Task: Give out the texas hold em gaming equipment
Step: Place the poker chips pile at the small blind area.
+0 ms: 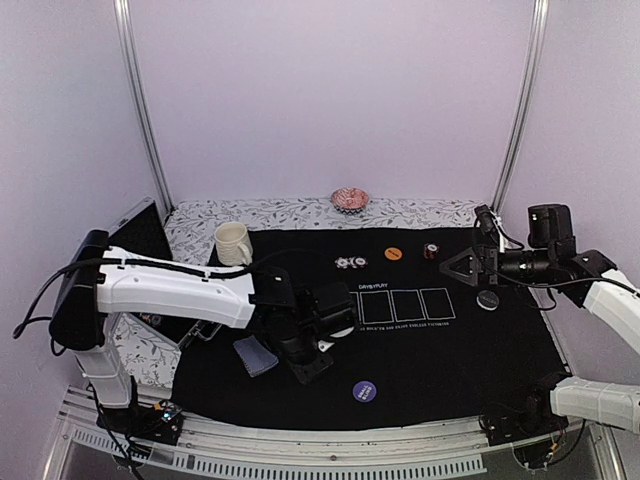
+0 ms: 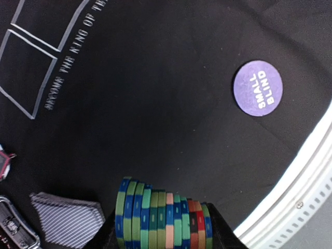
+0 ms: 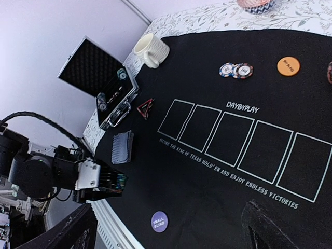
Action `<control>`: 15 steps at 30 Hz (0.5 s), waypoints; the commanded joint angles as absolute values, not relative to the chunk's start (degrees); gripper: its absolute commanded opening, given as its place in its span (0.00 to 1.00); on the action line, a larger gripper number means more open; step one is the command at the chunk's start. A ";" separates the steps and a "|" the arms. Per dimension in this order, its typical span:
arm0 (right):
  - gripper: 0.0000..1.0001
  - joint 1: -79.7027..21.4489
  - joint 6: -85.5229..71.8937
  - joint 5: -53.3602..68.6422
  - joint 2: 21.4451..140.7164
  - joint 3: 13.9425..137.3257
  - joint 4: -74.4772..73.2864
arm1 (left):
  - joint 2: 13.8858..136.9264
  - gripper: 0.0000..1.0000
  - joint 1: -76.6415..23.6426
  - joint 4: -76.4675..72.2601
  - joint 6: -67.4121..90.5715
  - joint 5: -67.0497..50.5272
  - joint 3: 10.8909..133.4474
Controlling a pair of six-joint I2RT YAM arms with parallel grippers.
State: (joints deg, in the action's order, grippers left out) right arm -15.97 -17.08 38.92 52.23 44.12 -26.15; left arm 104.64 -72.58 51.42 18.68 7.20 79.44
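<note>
My left gripper (image 2: 163,231) is shut on a sideways stack of green, blue and red striped poker chips (image 2: 163,215), held just above the black mat near its front edge. The blue-grey deck of cards (image 2: 70,223) lies to its left, and the purple "small blind" button (image 2: 258,88) to its right. In the top view the left gripper (image 1: 308,368) sits between the deck (image 1: 255,355) and the purple button (image 1: 364,391). My right gripper (image 1: 462,265) hangs open and empty at the mat's far right, beside the black button (image 1: 487,300). Two loose chips (image 3: 236,70), the orange button (image 3: 288,66) and the red-outlined triangle (image 3: 145,108) lie on the mat.
A cream mug (image 1: 233,243) stands at the mat's back left. The pink ruffled dish (image 1: 350,199) sits on the floral cloth behind. An open metal chip case (image 3: 98,83) lies off the mat's left edge. A small stack of chips stands near the right gripper. The table's front rail (image 2: 290,192) runs close by.
</note>
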 commanded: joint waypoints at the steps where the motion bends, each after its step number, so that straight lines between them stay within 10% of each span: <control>1: 0.99 -22.94 -21.21 35.35 51.80 42.86 -25.39 | 105.43 0.00 -73.25 45.37 19.25 3.71 77.63; 15: 0.99 -31.76 -26.30 28.75 55.59 38.97 -23.25 | 112.15 0.17 -71.02 41.22 14.34 0.78 72.57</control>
State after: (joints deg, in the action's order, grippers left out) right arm -29.87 -24.12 31.48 55.05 39.48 -24.93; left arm 111.26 -72.10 43.31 16.25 1.80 74.50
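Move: The left hand already holds the chip pile, pinched as a sideways stack; the small blind disc lies about 9 cm to its right, roughly level with it fore and aft, and some 11 cm below. The card deck lies about 14 cm left and 8 cm ahead of that hand, and the middle of the row of card outlines about 20 cm ahead and 11 cm right. From the right hand the disc is about 15 cm left, 9 cm back and 26 cm below. The left hand sinks almost straight down by about 6 cm towards the cloth just left of the small blind disc, easing back a little in the first part, while the wrist tips only slightly and the fingers keep their hold on the chips. The empty, wide-open right hand first swings left and back, then mostly sinks, ending some 5 cm lower and nearer the disc, with its wrist turning about 10 degrees. ##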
